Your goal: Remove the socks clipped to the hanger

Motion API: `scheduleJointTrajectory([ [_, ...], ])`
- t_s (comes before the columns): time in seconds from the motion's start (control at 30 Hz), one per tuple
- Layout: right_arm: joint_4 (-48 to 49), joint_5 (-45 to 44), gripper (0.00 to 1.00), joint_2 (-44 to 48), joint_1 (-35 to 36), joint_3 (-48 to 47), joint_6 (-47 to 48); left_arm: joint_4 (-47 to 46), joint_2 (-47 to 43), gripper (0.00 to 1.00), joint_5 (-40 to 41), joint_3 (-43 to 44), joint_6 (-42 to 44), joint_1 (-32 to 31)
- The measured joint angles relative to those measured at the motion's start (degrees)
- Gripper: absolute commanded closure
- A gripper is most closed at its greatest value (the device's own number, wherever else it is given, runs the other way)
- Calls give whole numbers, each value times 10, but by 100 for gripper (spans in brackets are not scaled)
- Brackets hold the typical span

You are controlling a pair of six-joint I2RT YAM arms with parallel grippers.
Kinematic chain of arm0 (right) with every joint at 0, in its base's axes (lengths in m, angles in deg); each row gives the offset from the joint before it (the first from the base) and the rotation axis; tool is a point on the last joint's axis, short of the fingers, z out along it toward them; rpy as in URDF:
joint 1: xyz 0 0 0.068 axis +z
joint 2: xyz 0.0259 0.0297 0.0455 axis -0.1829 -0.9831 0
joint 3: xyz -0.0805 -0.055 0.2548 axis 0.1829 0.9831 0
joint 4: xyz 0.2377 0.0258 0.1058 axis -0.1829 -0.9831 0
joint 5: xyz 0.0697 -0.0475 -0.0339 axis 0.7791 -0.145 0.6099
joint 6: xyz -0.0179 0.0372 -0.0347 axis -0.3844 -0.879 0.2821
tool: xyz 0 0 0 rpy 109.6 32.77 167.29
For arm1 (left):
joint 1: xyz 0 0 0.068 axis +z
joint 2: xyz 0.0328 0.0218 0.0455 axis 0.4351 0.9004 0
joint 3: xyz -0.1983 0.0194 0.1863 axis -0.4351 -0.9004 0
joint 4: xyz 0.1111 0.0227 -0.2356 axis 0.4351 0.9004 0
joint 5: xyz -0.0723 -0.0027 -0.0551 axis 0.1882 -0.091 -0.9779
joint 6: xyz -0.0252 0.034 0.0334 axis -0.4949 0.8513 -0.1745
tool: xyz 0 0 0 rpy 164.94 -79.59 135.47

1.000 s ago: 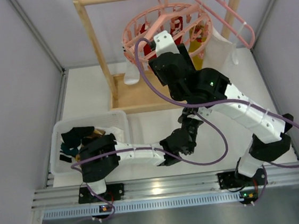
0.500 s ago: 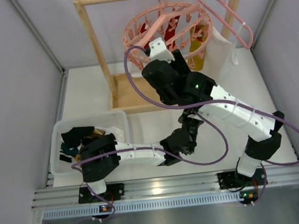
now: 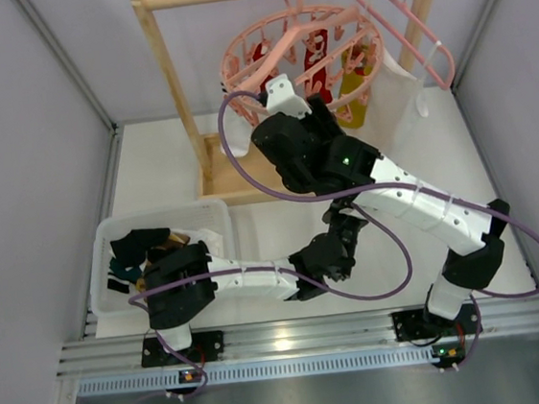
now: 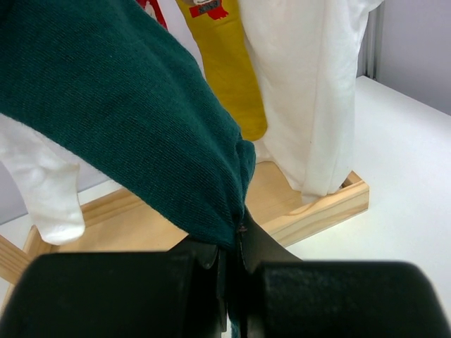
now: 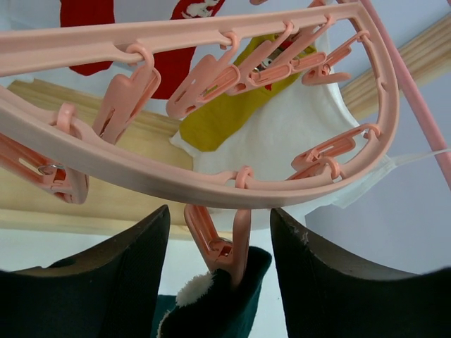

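The round pink hanger (image 3: pixel 302 49) hangs from the wooden rack, with red socks (image 3: pixel 317 62) and a mustard sock (image 3: pixel 355 96) clipped to it. In the right wrist view my right gripper (image 5: pixel 220 232) is open under the ring (image 5: pixel 176 183). Its jaws stand either side of a pink clip (image 5: pixel 225 246) that grips a dark teal sock (image 5: pixel 225 303). My left gripper (image 4: pixel 236 236) is shut on the lower end of the dark teal sock (image 4: pixel 141 105), below the ring. From above, the right arm hides most of this sock and the left gripper (image 3: pixel 347 221).
A wooden rack (image 3: pixel 169 68) with a base board stands at the back. A white cloth bag (image 3: pixel 399 101) and a plain pink triangular hanger (image 3: pixel 416 32) hang at its right. A clear bin (image 3: pixel 109 238) holding socks sits front left. A white item (image 3: pixel 237 138) hangs left.
My right arm has moved left and closer under the ring's near rim. The left arm has stayed still, holding the teal sock.
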Motion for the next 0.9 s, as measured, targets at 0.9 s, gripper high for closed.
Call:
scheduleJointTrajectory([
  [0.9, 131, -36, 85, 6, -8, 59, 88, 1, -7, 100, -12, -25, -28, -7],
])
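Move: The clip pinching the green sock is nearly between my open right fingers, about 1 cm ahead and level. From my right hand, the nearer red sock hangs about 12 cm ahead, straight on, and the yellow sock some 11 cm ahead and 6 cm right, both about 5 cm lower; the white sock is roughly 17 cm left, 4 cm ahead and 8 cm down. My left hand already holds the green sock, with that clip some 6 cm ahead, 2 cm left and 13 cm above. I ease my right hand about 1 cm forward under the hanger's near rim, with a slight dip and recovery, and close its fingers from just over half open to about a quarter, squeezing the clip's two handles together. My left hand keeps its pinch on the green sock and, late on, draws it down and back about 1 cm, away from the clip. ##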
